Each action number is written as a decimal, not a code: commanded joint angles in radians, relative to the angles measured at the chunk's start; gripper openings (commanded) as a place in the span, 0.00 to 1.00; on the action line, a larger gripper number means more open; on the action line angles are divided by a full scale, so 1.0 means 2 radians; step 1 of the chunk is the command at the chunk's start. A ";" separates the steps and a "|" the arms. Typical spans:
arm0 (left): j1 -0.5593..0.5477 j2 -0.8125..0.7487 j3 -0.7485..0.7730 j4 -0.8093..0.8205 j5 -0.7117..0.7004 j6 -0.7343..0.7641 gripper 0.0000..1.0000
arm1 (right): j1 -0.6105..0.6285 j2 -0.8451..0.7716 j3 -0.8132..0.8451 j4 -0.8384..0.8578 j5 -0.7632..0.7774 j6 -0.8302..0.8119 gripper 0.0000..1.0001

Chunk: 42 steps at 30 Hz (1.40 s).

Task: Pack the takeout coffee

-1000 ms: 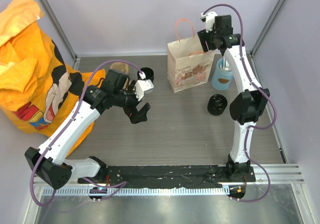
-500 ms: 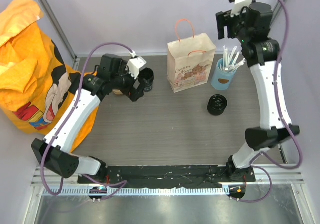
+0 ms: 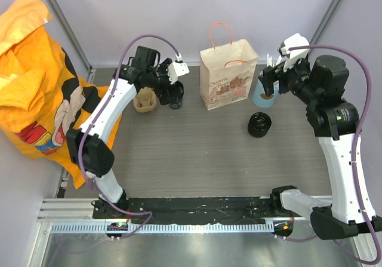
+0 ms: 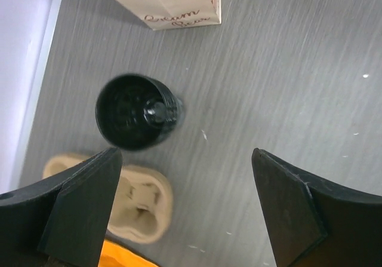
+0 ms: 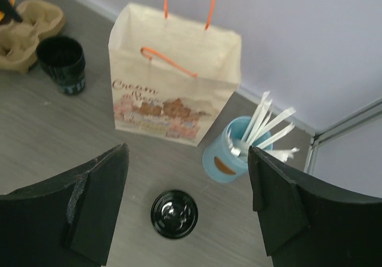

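The takeout coffee cup (image 3: 175,97) is black and stands upright without a lid near the back, left of the paper bag (image 3: 228,76). In the left wrist view the cup (image 4: 134,111) is seen from above with its mouth open. Its black round lid (image 3: 259,125) lies apart on the table, right of the bag, and shows in the right wrist view (image 5: 173,214). My left gripper (image 3: 169,88) is open and empty, hovering just beside the cup, as the left wrist view (image 4: 188,210) shows. My right gripper (image 3: 268,86) is open and empty, held high above the blue straw cup, as the right wrist view (image 5: 188,204) shows.
A brown pulp cup carrier (image 3: 145,101) sits left of the cup. A light-blue cup of white straws (image 5: 236,153) stands right of the bag (image 5: 173,76). An orange cloth bag (image 3: 36,88) fills the left side. Walls close the back and sides.
My left arm swung from mid-table to the back and now hovers by the black cup. My right gripper rose and moved slightly right and forward, over the blue cup.
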 commanded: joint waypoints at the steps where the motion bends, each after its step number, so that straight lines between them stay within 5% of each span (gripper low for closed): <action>1: 0.022 0.052 0.061 -0.043 0.045 0.110 0.94 | 0.001 -0.028 -0.046 -0.020 -0.033 -0.013 0.84; 8: 0.055 0.117 0.101 -0.047 0.092 0.159 0.89 | -0.002 -0.061 -0.091 -0.021 -0.050 -0.007 0.84; 23: 0.058 0.137 0.045 -0.003 0.099 0.226 0.68 | -0.007 -0.058 -0.103 -0.022 -0.069 -0.004 0.85; 33: 0.065 0.162 0.097 -0.027 0.133 0.140 0.58 | -0.010 -0.058 -0.113 -0.016 -0.073 0.001 0.85; 42: 0.084 0.183 0.152 0.075 0.071 -0.123 0.57 | -0.012 -0.057 -0.112 -0.013 -0.081 0.007 0.84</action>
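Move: The black cup stands about 10 cm ahead of the open left hand, 4 cm to its right and roughly 16 cm below it. The cardboard cup holder lies some 12 cm left of the cup and 2 cm farther out; the paper bag stands about 22 cm to the cup's right and 3 cm farther out. From the right hand the cup is roughly 17 cm ahead, 31 cm left and 35 cm below. The left hand reaches forward and down towards the black cup, about 6 cm out and 9 cm down, then edges another 2 cm forward while rising 2 cm, its fingers narrowing from nearly wide open to a little over half and its wrist swinging some 15 degrees clockwise before turning back. Meanwhile the empty right hand sinks about 8 cm and eases back 3 cm, tipping its open fingers down roughly 10 degrees, and touches nothing. ##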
